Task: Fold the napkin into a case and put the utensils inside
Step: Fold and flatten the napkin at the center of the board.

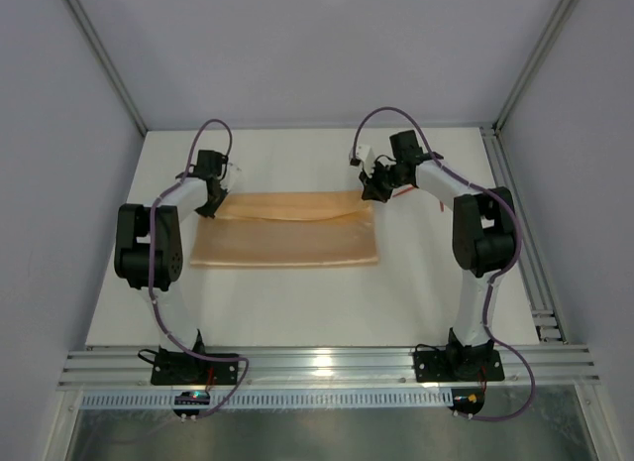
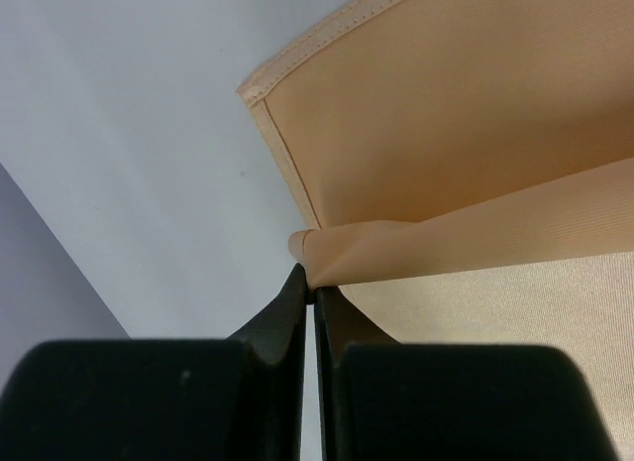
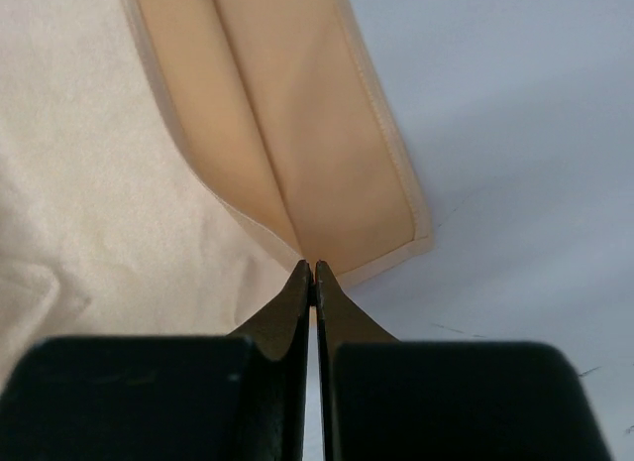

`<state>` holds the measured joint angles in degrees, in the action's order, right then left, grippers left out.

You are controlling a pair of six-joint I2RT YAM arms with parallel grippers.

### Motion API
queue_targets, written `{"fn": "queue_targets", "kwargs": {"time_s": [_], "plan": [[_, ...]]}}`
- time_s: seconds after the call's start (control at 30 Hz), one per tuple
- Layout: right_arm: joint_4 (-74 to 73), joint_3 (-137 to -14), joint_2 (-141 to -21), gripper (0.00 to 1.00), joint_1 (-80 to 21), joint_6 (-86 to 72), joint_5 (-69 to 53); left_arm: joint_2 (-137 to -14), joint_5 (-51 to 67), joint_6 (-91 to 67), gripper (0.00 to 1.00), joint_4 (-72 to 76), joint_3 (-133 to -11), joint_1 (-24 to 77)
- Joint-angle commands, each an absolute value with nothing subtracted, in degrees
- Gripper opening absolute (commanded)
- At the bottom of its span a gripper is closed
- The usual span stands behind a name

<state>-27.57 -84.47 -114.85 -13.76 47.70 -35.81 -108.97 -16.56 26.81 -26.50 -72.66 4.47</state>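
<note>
The peach-orange napkin (image 1: 287,238) lies on the white table as a wide rectangle, with its near part folded over toward the back. My left gripper (image 1: 210,208) is at the napkin's far left corner. In the left wrist view the left gripper (image 2: 314,290) is shut, pinching the end of the napkin's (image 2: 475,104) folded part. My right gripper (image 1: 374,195) is at the far right corner. In the right wrist view the right gripper (image 3: 314,273) is shut on the napkin's (image 3: 79,183) folded part, where the layers meet. A sliver of an orange-red utensil (image 1: 401,192) shows beside the right wrist, mostly hidden.
The white table (image 1: 297,302) is walled by grey panels on the left, back and right. A metal rail (image 1: 535,273) runs along its right side. Both arm bases stand at the near edge.
</note>
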Motion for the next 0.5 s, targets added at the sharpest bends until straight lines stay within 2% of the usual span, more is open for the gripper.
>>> {"fn": "queue_targets", "kwargs": {"time_s": [0.0,0.13,0.23,0.47], "plan": [[-26.54,-89.03,-116.36,0.03,-13.45,40.52,-36.65,-107.84,-18.46,26.63,0.02,-25.93,-75.58,4.13],[-26.89,-90.52,-118.82,0.03,-13.10,37.71,-34.81,-109.60,-18.72,26.46,0.04,-25.84,-76.29,4.13],[-27.86,-92.45,-120.23,0.03,-12.83,35.51,-33.40,-110.65,-19.25,26.19,0.17,-25.66,-76.81,4.13],[-29.27,-96.85,-123.75,0.03,-12.30,31.73,-30.41,-111.97,-20.31,25.14,0.28,-22.68,-77.69,4.13]]}}
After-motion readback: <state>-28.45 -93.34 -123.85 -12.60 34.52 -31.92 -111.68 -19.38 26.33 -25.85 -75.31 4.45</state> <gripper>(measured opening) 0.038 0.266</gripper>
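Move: The napkin's far-left corner, on the lower layer, lies about 7 cm straight ahead of the left hand and some 3 cm below; the near fold's left end is about 15 cm behind that hand. For the right hand, still pinching the upper layer's other corner, the far-right corner is about 5 cm ahead, 1 cm right and 5 cm down. From it, the fork lies 7 cm ahead and 14 cm right, the knife 6 cm ahead and 20 cm right. The napkin's upper-layer corner at the left comes out of the left fingers, which lift it a centimetre while easing just over 1 cm forward, then open partly and sink back level. The right fingers stay shut on theirs, taking it about 3 cm forward towards the far-right corner, first up slightly, then down some 3.5 cm, turning about 15 degrees, clockwise and tipping downward. ##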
